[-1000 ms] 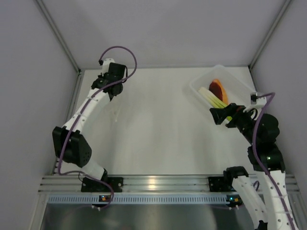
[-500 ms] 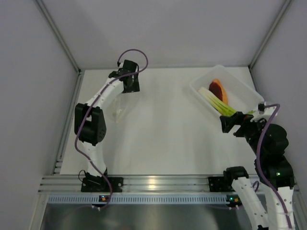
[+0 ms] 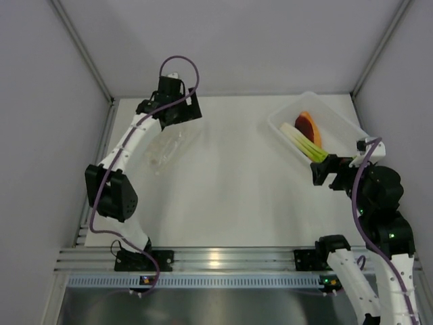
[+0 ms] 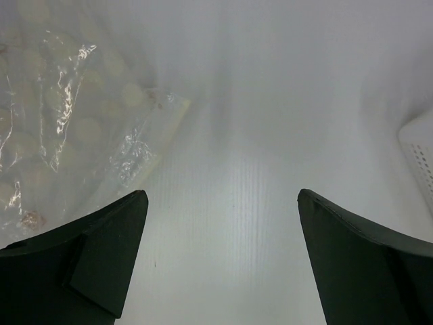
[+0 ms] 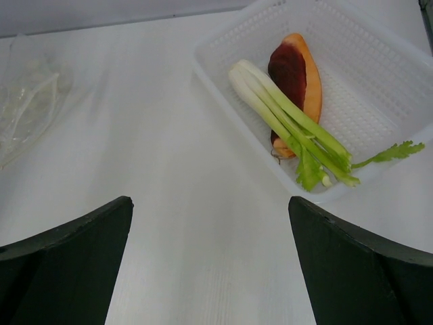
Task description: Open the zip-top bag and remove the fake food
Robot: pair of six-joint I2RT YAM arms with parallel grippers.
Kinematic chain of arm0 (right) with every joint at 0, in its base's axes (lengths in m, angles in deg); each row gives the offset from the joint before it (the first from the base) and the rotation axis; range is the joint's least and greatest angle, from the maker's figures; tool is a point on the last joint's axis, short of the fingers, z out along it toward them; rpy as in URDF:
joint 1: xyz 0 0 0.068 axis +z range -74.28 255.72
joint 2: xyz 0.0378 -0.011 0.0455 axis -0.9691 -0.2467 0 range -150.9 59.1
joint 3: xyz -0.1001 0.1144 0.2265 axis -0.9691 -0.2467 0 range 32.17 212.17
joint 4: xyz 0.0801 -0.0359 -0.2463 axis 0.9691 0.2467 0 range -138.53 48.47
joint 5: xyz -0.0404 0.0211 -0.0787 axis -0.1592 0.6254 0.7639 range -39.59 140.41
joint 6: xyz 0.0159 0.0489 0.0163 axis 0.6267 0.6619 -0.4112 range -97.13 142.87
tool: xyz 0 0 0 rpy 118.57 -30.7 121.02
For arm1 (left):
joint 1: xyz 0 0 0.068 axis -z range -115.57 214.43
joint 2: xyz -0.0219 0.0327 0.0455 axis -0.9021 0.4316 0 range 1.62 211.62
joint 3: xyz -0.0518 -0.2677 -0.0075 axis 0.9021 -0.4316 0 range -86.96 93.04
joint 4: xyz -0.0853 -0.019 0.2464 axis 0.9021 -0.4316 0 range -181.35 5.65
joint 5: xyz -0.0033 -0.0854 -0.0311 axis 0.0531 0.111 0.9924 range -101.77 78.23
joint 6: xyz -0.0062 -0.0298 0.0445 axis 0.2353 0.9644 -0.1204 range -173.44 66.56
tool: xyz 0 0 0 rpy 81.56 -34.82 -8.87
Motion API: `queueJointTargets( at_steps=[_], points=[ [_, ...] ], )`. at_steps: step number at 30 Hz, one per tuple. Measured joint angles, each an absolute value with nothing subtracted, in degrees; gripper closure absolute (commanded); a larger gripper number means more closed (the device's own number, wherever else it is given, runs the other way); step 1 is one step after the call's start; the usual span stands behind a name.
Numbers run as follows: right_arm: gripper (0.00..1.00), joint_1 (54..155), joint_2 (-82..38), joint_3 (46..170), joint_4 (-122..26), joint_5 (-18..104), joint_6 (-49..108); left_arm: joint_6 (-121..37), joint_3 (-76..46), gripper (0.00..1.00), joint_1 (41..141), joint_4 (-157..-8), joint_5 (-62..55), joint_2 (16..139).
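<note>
The clear zip-top bag (image 3: 162, 152) lies crumpled and flat on the table at the left, with no toy showing inside. My left gripper (image 3: 181, 116) hovers open just past the bag's far end, and the bag (image 4: 61, 115) shows at the upper left of its view, clear of the fingers (image 4: 95, 257). The fake food rests in the white tray (image 3: 287, 107): an orange and dark-red wedge (image 5: 298, 78) with a green leafy stalk (image 5: 291, 122) laid across it. My right gripper (image 3: 323, 175) stands open and empty, a little short of the tray's near corner.
The tray's perforated wall (image 5: 379, 61) fills the upper right of the right wrist view, and its corner (image 4: 421, 152) shows at the right edge of the left wrist view. Enclosure walls border the table on the left, back and right.
The left gripper has opened and let go of the bag, which now lies on the table, and it shifted slightly right. The right gripper has drawn back from the tray.
</note>
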State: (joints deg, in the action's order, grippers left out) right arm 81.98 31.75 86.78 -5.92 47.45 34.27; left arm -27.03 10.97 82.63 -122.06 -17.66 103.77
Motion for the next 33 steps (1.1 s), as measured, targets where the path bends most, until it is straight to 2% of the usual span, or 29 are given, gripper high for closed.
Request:
queueJointTargets(
  at_steps=[5,11,19,33],
  points=[
    [0.0,83.57,29.41,89.32,-4.46,49.14,32.32,-26.87,3.03,0.01,82.45,-119.88,-16.65,91.4],
    [0.01,87.79,25.13,91.96,-2.47,54.25,30.83,-29.28,-12.03,0.01,82.41,-118.94,-21.24,71.49],
    [0.01,88.08,26.55,91.18,-1.99,57.68,31.47,-33.63,-26.32,0.01,82.3,-119.44,-24.96,49.35],
    [0.01,88.1,40.6,83.48,-4.48,59.47,30.72,-37.23,-30.19,0.01,82.32,-128.44,-24.94,27.12]
  ],
)
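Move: The emptied bag lies flat on the table, already released: its middle is about 6 cm ahead of the left hand, 11 cm to its left and some 20 cm below. The white tray with the celery and bun is far off on the other side, roughly 11 cm farther out than the left hand, 43 cm to its right and 20 cm below. From the right hand the bag is some 33 cm ahead, 43 cm left and 28 cm below. The bag is left behind on the table as the left hand, empty and wide open, pulls back about 27 cm towards its base, swinging some 12 cm left and climbing 9 cm, the rise coming strongest at the start. Its fingers tip up about 30 degrees and touch nothing. The right hand, also empty and open, noses forward a centimetre, then eases back about 3 cm and slightly right, away from the tray. ##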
